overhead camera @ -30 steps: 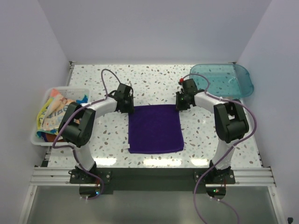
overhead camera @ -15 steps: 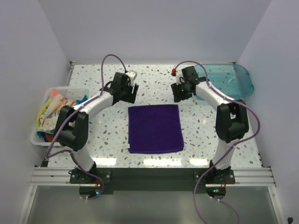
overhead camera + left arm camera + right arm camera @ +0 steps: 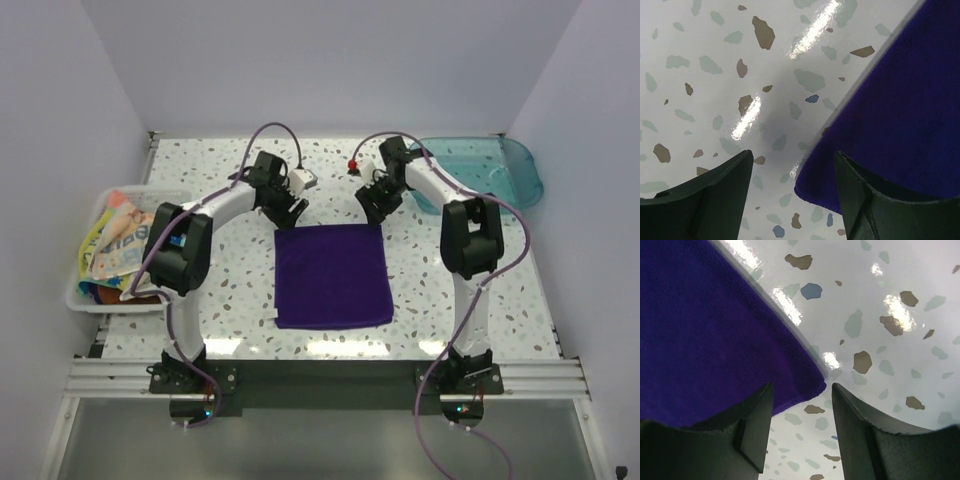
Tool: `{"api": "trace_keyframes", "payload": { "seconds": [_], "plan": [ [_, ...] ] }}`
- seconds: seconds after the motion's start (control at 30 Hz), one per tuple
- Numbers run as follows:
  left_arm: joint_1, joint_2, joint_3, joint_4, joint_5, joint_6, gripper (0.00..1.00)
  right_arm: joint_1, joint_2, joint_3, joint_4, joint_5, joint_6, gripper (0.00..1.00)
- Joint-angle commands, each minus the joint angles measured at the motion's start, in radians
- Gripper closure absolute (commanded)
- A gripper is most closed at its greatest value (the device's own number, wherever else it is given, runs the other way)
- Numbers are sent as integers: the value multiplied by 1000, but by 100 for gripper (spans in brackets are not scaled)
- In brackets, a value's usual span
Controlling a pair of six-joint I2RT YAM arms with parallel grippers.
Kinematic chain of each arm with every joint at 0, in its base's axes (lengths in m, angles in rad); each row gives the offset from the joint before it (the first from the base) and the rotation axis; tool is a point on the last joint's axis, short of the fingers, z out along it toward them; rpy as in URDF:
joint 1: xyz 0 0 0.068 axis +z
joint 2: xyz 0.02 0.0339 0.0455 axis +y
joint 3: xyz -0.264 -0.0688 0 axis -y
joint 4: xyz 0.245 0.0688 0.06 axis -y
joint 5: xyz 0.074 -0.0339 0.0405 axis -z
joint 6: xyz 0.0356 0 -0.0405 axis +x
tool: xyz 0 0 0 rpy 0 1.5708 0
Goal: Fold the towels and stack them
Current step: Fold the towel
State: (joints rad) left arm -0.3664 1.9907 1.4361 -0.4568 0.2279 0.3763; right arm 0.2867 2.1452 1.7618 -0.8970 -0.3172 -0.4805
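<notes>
A plain deep purple towel lies folded flat in a near-square in the middle of the table. My left gripper hovers at its far left corner, open. In the left wrist view the corner of the towel lies below the gap of the gripper, ungripped. My right gripper hovers at the far right corner, also open. The right wrist view shows the towel corner just under the gripper. More towels, printed and coloured, are heaped in a bin on the left.
The clear bin stands at the table's left edge. A teal tray sits at the back right corner. Speckled tabletop stretches behind the towel, and grey walls close in the sides and back.
Both grippers have opened and let go of the towel's far edge. They lifted back from it, then turned so their fingers point down at the far corners. The towel has stayed put.
</notes>
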Motion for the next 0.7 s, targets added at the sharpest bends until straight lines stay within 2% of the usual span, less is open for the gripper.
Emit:
{"api": "trace_keyframes", "payload": {
  "seconds": [0.0, 0.33, 0.43, 0.53, 0.57, 0.67],
  "plan": [
    [17, 17, 73, -62, 80, 111, 30, -6, 54, 100, -109, -77, -101, 46],
    [20, 86, 121, -115, 129, 138, 32, -6, 160, 176, -151, -75, -130, 50],
    [21, 94, 116, -117, 122, 142, 33, -6, 174, 171, -160, -77, -136, 57],
    [23, 99, 119, -128, 128, 145, 33, -6, 183, 157, -161, -63, -141, 69],
    [23, 100, 127, -132, 131, 147, 33, -6, 185, 153, -158, -59, -141, 77],
    [26, 105, 133, -138, 131, 153, 34, -6, 196, 156, -169, -59, -142, 92]
  ]
}}
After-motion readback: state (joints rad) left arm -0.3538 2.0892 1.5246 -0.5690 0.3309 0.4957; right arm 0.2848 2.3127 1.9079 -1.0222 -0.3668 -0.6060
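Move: The purple towel lies flat, its far right corner almost straight below the right hand, about 4 cm down and 1 cm back; the teal bin is some 18 cm to that hand's right and 9 cm farther out. From the left hand, the towel's far left corner is about 2 cm back, 1 cm left and 3 cm below, and the towel's small white tag some 19 cm back and 4 cm left. The right hand sinks about 3.5 cm almost straight down onto the towel's far right corner, its wrist turning slightly counter-clockwise, and once low its half-open fingers close and pinch that corner, one finger on the towel's side and one on its outer side. Meanwhile the left hand drops some 2 cm, mostly late on, beside the far left corner and turns a little clockwise, its fingers staying wide open, with the inner finger over the towel and the outer one over bare table. ##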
